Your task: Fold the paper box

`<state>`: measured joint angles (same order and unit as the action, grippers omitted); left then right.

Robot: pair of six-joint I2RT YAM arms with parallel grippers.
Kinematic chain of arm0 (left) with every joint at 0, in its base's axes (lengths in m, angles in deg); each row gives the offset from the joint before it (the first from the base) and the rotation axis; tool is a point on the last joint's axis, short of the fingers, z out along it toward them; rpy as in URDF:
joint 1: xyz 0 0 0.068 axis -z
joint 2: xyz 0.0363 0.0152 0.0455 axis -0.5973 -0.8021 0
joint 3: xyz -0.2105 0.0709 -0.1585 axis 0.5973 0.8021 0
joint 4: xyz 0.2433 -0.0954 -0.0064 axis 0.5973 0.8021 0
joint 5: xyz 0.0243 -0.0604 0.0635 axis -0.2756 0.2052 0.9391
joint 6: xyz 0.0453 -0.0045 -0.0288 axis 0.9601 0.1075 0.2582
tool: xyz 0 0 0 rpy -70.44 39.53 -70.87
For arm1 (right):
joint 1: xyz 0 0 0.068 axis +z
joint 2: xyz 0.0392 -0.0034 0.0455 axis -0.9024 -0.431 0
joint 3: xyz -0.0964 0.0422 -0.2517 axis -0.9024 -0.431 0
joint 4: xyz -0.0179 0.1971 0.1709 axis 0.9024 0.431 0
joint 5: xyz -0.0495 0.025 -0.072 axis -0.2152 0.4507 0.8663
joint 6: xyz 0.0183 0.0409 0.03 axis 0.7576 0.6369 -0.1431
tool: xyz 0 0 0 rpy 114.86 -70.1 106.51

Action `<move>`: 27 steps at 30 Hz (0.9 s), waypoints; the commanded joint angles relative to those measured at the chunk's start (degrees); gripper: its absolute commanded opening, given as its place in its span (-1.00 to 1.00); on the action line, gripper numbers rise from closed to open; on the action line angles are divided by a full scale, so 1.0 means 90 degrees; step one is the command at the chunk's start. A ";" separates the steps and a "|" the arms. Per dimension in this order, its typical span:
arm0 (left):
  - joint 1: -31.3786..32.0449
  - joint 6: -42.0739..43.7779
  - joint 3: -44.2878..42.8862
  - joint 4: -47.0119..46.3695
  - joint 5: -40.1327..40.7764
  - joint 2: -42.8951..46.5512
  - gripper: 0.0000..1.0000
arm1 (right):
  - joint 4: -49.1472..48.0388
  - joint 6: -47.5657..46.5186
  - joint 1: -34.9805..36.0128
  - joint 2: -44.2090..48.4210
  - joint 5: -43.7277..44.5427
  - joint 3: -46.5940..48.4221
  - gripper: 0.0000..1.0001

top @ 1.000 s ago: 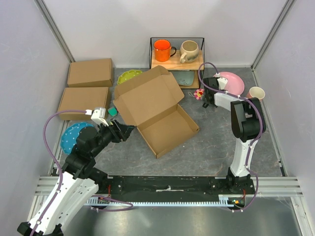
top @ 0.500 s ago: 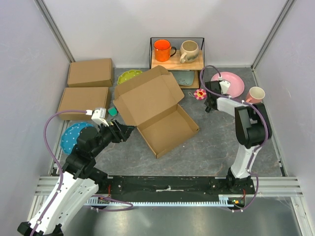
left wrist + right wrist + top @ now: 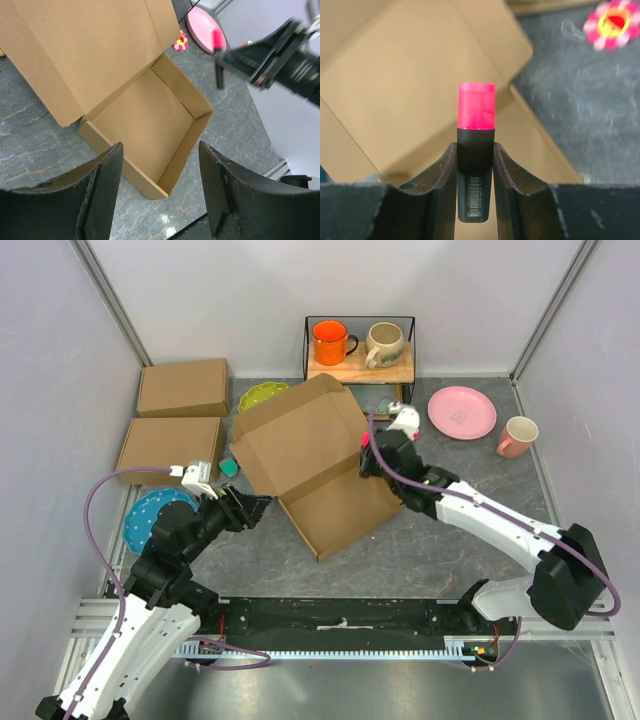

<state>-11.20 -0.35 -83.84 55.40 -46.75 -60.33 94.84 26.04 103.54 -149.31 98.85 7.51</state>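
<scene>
The paper box (image 3: 335, 508) is a brown cardboard mailer lying open mid-table, its lid (image 3: 297, 435) raised toward the back left. It also fills the left wrist view (image 3: 145, 125) and lies under the right wrist camera (image 3: 405, 90). My right gripper (image 3: 372, 456) hangs over the box's far right wall, shut on a black marker with a pink cap (image 3: 476, 112) that sticks out past the gripper (image 3: 475, 150). My left gripper (image 3: 260, 506) is open and holds nothing, hanging just left of the box's near left corner (image 3: 160, 192).
Two closed cardboard boxes (image 3: 183, 387) (image 3: 170, 445) sit at the back left, with a green plate (image 3: 262, 395), a teal object (image 3: 229, 467) and a blue plate (image 3: 150, 512) nearby. A rack holds an orange mug (image 3: 331, 342) and a beige mug (image 3: 385, 343). A pink plate (image 3: 462, 411), a pink cup (image 3: 518, 433) and a flower toy (image 3: 612, 22) lie to the right.
My right arm has swung from the back right beside the pink plate to above the box, and its jaws have closed on the marker. The left arm has barely moved.
</scene>
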 commanded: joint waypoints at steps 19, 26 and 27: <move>-0.0008 -0.0325 0.0149 0.0413 0.0276 0.0446 0.36 | 0.0817 -0.0716 0.0933 -0.1178 0.0291 0.0465 0.45; -0.0018 -0.0286 0.0109 0.0501 0.0257 0.0544 0.36 | 0.0827 -0.1263 -0.0335 -0.1176 0.0859 0.0407 0.44; -0.0018 -0.0286 0.0129 0.0501 0.0247 0.0563 0.36 | 0.0769 -0.1399 -0.0472 -0.1235 0.0501 0.0368 0.42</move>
<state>-11.20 -2.45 -82.31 59.71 -44.56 -56.26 102.06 17.67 104.74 -159.62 102.87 9.87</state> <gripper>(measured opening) 0.682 0.723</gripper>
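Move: The marker is already shut in my right fingers, some 20 cm above the table. The open tray of the paper box lies about 18 cm below that hand, roughly 4 cm back and 3 cm to the left. The raised lid stands about 10 cm ahead, 12 cm to the left and 10 cm lower, and the flower toy about 17 cm ahead and 14 cm to the right on the table. From my left hand the tray is some 12 cm ahead, 11 cm to the right and 21 cm down. I swing my right hand steeply down about 14 cm into the tray, also drawing back some 6 cm and going left nearly 5, with the fingers tipping down some 15 to 20 degrees. Low over the tray floor I open them and let go of the marker, then lift about 7 cm and head forward and right, fingers open, towards the tray's far right corner. ##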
